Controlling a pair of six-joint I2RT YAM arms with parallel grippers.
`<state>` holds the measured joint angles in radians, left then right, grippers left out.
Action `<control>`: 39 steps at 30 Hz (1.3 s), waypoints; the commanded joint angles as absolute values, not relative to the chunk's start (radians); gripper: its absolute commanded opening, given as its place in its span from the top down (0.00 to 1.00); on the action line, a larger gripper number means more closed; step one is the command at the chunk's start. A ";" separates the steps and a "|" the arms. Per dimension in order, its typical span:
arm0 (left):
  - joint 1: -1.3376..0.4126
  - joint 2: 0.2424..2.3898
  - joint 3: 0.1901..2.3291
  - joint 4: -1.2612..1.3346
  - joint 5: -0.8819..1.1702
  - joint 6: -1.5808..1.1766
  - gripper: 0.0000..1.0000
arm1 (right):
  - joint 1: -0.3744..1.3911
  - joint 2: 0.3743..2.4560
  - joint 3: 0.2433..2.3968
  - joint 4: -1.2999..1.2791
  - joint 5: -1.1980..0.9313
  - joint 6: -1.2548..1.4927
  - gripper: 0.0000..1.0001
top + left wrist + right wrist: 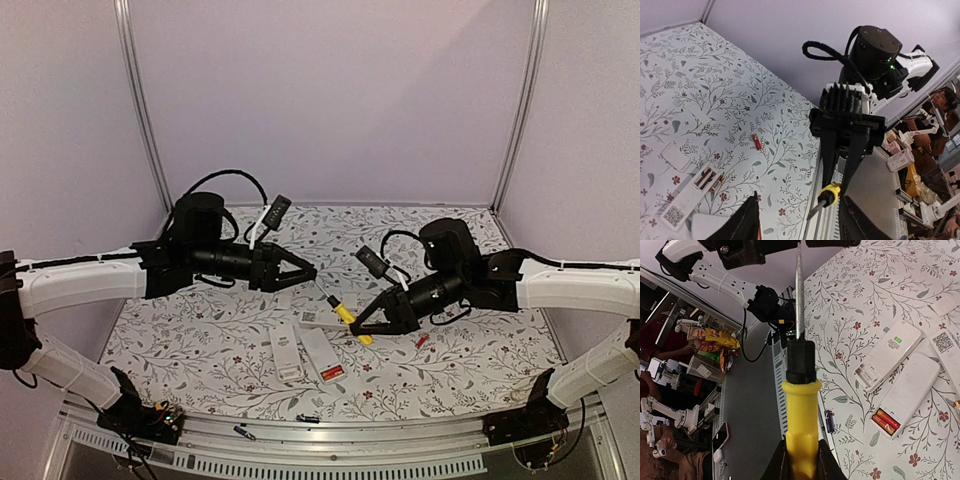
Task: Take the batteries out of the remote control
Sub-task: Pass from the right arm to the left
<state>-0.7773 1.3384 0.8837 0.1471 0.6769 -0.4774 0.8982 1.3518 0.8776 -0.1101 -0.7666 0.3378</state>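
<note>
Two red-orange batteries (885, 421) sit in the open bay of a white remote control (912, 390), also seen from above as the remote control (322, 355). One loose red battery (422, 341) lies on the cloth to the right, and a dark battery (829, 421) rests at the table's front edge. My right gripper (801, 467) is shut on the yellow handle of a screwdriver (801, 415) and holds it above the table. My left gripper (800, 222) is open, its fingers either side of the screwdriver's metal shaft (815, 210) without touching it.
A second white remote (887, 354) lies face down beside the open one. A third with a QR label (945, 345) lies further back, and a loose white battery cover (675, 155) lies near it. The metal front rail (330, 430) borders the floral cloth.
</note>
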 commanded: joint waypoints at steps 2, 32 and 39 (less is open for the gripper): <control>-0.788 1.354 0.872 0.181 0.744 -0.498 0.60 | 0.907 1.373 0.907 -0.100 -0.803 0.313 1.00; -0.795 1.329 0.818 0.311 0.728 -0.611 1.00 | 0.876 1.284 0.821 0.075 -0.614 0.387 0.25; -0.796 1.251 0.727 0.565 0.553 -0.785 1.00 | 0.874 1.144 0.649 0.423 -0.378 0.628 0.04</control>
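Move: The screwdriver, its yellow handle still pinched by the right hand, has its middle about 6 cm to the left hand's right, 5 cm back and 4 cm below; its shaft end already reaches between the left fingers. From the right hand that middle is roughly 2 cm forward, 2 cm left and 1 cm up. From the left hand the red-battery remote lies about 1 cm back, 1 cm right, and the white remote 1 cm back, 7 cm left, both some 23 cm below. The left fingers close from over half open until they pinch the thin metal shaft near its tip, the hand easing about 2 cm back and then starting forward again, while the right hand holds the yellow handle all but still. With the shaft gripped, the right fingers spread wide, let go of the handle and draw off about 5 cm, forward and up and a little to the right, the hand turning some 15 degrees clockwise. ##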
